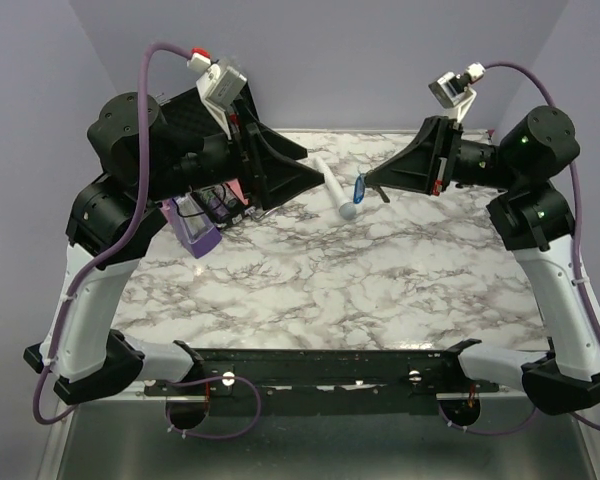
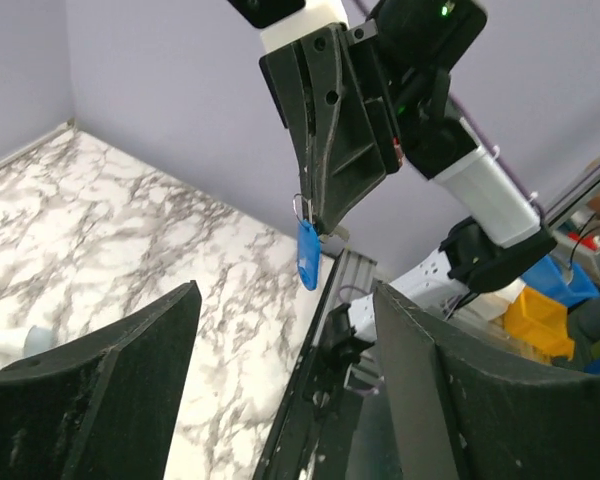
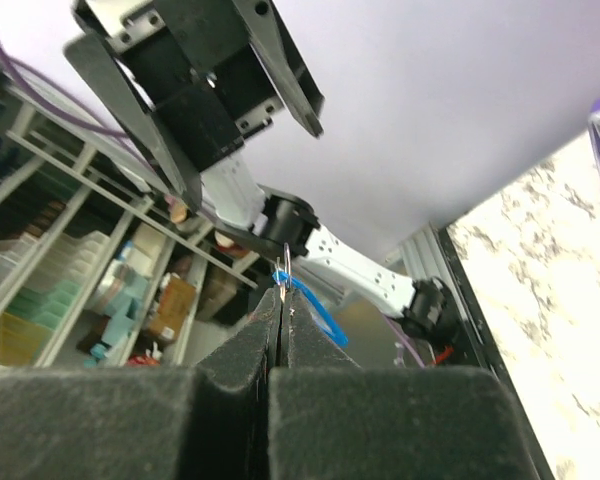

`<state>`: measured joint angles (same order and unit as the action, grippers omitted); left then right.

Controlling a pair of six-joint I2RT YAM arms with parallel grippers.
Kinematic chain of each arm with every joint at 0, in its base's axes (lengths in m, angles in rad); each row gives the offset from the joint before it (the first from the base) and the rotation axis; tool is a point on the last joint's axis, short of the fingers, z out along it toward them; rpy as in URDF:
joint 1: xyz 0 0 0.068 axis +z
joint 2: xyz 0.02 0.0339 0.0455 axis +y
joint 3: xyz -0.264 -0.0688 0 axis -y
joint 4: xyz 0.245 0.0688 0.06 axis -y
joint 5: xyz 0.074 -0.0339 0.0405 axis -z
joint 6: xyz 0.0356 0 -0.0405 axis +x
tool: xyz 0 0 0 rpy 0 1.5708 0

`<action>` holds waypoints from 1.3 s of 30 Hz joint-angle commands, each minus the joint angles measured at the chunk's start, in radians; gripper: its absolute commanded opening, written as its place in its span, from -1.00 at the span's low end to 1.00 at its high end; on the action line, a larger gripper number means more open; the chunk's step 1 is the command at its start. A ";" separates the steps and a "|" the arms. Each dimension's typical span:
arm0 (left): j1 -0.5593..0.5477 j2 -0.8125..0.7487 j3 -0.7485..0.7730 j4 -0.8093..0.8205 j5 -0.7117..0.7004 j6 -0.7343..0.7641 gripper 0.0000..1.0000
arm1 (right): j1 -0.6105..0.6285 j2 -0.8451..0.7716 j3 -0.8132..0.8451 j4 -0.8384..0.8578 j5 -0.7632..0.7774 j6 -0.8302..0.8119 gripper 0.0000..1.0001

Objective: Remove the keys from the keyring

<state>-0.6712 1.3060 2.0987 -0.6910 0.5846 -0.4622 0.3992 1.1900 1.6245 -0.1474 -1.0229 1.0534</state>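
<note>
The keyring (image 2: 307,255), a small blue oval tag on a thin wire loop, hangs in the air above the back of the marble table (image 1: 310,290). My right gripper (image 3: 283,300) is shut on its wire loop, and the blue tag (image 3: 318,316) pokes out past the tips. In the top view the keyring (image 1: 359,188) sits at the tips of the right gripper (image 1: 368,184). My left gripper (image 2: 285,300) faces it from the left, open, with nothing between its fingers (image 2: 150,350). In the top view the left gripper (image 1: 318,180) stands a short way from the tag. A key shows beside the tag.
A white wand (image 1: 338,190) lies on the marble just below the two grippers. A purple metronome (image 1: 192,225) stands at the left under the left arm. A black rail (image 1: 320,365) runs along the near edge between the arm bases.
</note>
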 commanded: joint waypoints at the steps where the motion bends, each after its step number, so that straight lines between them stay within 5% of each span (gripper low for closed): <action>1: 0.007 0.022 0.081 -0.179 0.023 0.103 0.53 | 0.009 0.020 0.055 -0.351 -0.081 -0.242 -0.98; 16: 0.042 0.179 0.146 -0.205 0.360 -0.024 0.26 | 0.046 0.008 0.080 -0.471 -0.123 -0.309 -0.98; 39: 0.016 0.274 0.144 -0.145 0.492 -0.136 -0.20 | 0.056 0.043 0.110 -0.455 -0.138 -0.313 -0.99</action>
<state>-0.6426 1.5642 2.2242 -0.8551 1.0332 -0.5854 0.4461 1.2243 1.7050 -0.5938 -1.1225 0.7498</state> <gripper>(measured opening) 0.419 0.013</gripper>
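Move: The blue keyring tag hangs in the air about 7 cm to the left gripper's right, level with it fore and aft and some 4 cm lower. The hanging keys are about 2 cm farther right than the tag and roughly 1 cm nearer the base. From the right gripper, shut on the metal end of the keyring, the tag sits about 2 cm left and 2 cm below, neither ahead nor back; the keys hang about 3 cm below, 1 cm right and 1 cm back. The blue tag and keys stay in the closed right fingers, which lower them about 5 cm and draw them back a little, tipping slightly down before holding nearly still. The left gripper, after a brief back-off, sinks and reaches right towards the tag, some 5 cm each way, rolling and turning clockwise about 25 degrees while its open fingers narrow to roughly half. ##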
